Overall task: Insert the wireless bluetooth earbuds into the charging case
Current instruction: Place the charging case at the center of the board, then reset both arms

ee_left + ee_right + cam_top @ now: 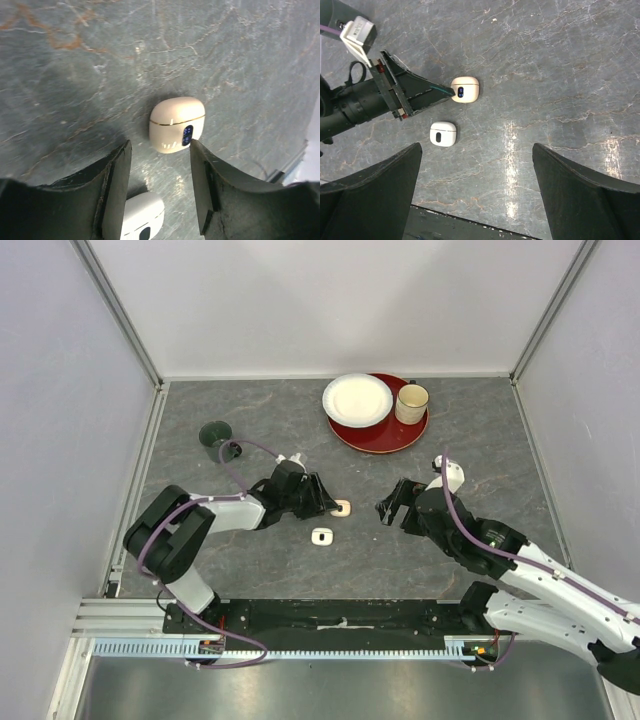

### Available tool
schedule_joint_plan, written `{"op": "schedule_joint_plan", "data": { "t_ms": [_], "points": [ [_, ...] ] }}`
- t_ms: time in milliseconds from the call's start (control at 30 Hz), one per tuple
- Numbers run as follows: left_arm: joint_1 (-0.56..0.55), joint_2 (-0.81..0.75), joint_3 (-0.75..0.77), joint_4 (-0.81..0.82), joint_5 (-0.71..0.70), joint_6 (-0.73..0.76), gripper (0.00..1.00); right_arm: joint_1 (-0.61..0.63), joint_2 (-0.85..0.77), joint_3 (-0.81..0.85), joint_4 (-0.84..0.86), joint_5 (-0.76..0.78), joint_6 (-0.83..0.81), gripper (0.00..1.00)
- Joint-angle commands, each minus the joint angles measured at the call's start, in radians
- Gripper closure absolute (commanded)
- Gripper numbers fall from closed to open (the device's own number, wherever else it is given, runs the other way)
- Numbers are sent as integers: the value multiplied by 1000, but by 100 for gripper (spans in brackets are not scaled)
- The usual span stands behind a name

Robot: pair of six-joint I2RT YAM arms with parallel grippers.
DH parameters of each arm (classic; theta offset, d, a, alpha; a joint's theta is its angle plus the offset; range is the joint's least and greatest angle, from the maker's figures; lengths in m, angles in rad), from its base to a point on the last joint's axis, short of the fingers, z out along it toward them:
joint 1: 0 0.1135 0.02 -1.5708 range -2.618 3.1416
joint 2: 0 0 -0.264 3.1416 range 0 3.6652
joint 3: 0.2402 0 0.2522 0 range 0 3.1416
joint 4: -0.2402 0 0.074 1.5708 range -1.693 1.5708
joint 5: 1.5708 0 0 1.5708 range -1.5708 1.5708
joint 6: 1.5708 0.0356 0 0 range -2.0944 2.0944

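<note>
Two small closed charging cases lie mid-table. The cream charging case (341, 507) (176, 122) (465, 89) has a blue lit display on its front. The white one (321, 536) (142, 215) (443, 133) lies nearer the arm bases. My left gripper (327, 503) (160, 152) is low over the table and open, its tips just short of the cream case, with nothing between the jaws. To the right of both cases hovers my right gripper (390, 508) (476, 150), wide open and holding nothing. The earbuds are out of view.
At the back stands a red plate (400, 435) carrying a white plate (357, 400) and a cream mug (411, 403). A dark green cup (216, 436) sits at the back left. Grey walls close off the table on three sides.
</note>
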Motion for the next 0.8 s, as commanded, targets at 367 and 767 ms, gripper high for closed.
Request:
{"op": "schedule_joint_plan", "data": {
  "t_ms": [367,767],
  "points": [
    [4,-470,-61,-373,-368,250,12,-18,120,38,59,20,-78,2],
    [184,-813,-168,-450,-311,409,10,-638,373,24,214,-435,-320,2]
  ]
}}
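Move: Just left of the beige charging case now standing on the board, the left hand has its middle about 4 cm to the right, level with it in reach and 1 cm lower. The white case lies about 7 cm nearer the base, neither left nor right, 2 cm down; the red plate's middle is some 23 cm ahead and 13 cm right. From the right hand, the beige case is about 8 cm ahead, 13 cm left and 17 cm below. Backing away from the released beige case, the left hand slides about 13 cm left, soon climbing some 10 cm as well, its fingers spreading from half to nearly wide open and tipping up about 20 degrees. The empty right hand first sinks slowly, then sweeps forward, right and down over bare board, roughly 7–8 cm each way, fingers still wide open. ##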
